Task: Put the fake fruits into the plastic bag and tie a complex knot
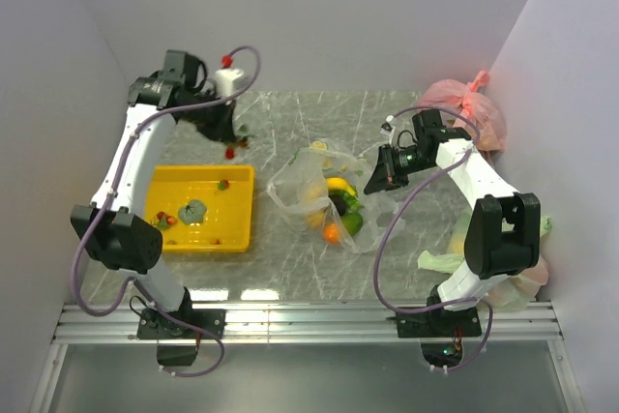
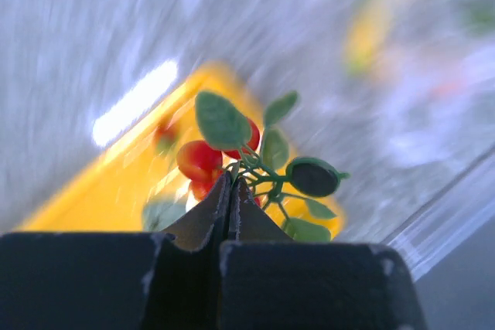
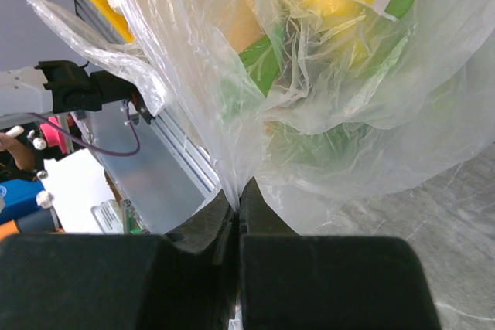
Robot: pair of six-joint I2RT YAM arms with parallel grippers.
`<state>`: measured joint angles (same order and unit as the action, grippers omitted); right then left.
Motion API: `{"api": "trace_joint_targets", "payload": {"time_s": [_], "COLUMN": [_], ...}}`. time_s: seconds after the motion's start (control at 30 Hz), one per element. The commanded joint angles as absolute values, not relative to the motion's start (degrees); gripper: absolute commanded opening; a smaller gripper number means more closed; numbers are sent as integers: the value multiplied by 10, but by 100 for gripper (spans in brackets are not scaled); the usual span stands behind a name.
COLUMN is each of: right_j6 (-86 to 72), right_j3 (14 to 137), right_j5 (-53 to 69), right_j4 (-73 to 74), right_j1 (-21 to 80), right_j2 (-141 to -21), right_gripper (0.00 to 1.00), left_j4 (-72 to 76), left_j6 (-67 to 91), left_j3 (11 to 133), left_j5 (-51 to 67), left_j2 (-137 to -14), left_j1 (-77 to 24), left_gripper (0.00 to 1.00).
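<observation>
My left gripper [image 1: 228, 138] hangs above the far right corner of the yellow tray [image 1: 218, 218], shut on the green stem of a sprig of small red berries [image 1: 231, 151]. The left wrist view shows the berries [image 2: 199, 160] and leaves just past the closed fingertips [image 2: 224, 191], with the tray [image 2: 93, 199] blurred below. The transparent plastic bag [image 1: 308, 181] lies mid-table holding a yellow banana [image 1: 338, 184], an orange [image 1: 331, 233] and a green fruit [image 1: 352, 223]. My right gripper [image 1: 371, 173] is shut on the bag's right edge, pinching the film [image 3: 240, 152] at the tips [image 3: 237, 192].
A green leafy fruit [image 1: 193, 210] and loose red berries [image 1: 168, 221] lie in the tray. A pink knotted bag [image 1: 466, 109] sits at the back right. Pale green bags [image 1: 447, 260] lie beside the right arm's base. Grey walls close in the table on three sides.
</observation>
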<state>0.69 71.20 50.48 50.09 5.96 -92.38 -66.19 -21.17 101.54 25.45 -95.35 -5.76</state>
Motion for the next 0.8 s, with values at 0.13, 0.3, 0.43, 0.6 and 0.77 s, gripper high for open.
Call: {"api": "trace_joint_targets", "payload": {"time_s": [0.13,0.3,0.43,0.6,0.77], "right_j6": [-15,-25,-26,-26,-35], "right_j3": [723,722,722,714,708], "right_j5": [521,533,532,534,531], "right_j4": [474,473,473,477,466], "right_j1": [56,56,56,57,56], "right_j2": [-908,-904,-893,-888,-885], "right_gripper": [0,0,0,0,0], "left_j4": [-661,-600,-533,-468,-477], "left_j6": [-117,-96,-84,-54,-43], "left_j3": [1198,1206,1174,1157,1200], "left_j5": [343,331,315,284,263], "left_j2": [-987,-1046,-1081,-1126,-1148], "left_j1": [-269,-346,-382,-399,-398], "left_gripper": [0,0,0,14,70]}}
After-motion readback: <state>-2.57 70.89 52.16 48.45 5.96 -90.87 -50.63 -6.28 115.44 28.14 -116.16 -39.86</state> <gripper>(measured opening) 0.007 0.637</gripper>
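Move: Pinched in the left gripper, the cherry bunch is bound for the open plastic bag with the fruit in it, about 29 cm to that hand's right, 4 cm back and some 19 cm below. Down to the left, the yellow tray is centred 13 cm left, 5 cm back and 22 cm below. The right gripper is some 38 cm right of the left one, 7 cm back and 8 cm lower; from it, the bag's fruit pile lies 10 cm left, 2 cm ahead and 12 cm down. Swing the left gripper with the cherry bunch some 28 cm to the right in an arc, first rising about 10 cm and drawing slightly back, then sinking about 13 cm over the bag's mouth, the wrist turning clockwise roughly 25 degrees. Near the end, open the fingers well to let go of the bunch, while the right gripper keeps its pinch on the bag's edge. ##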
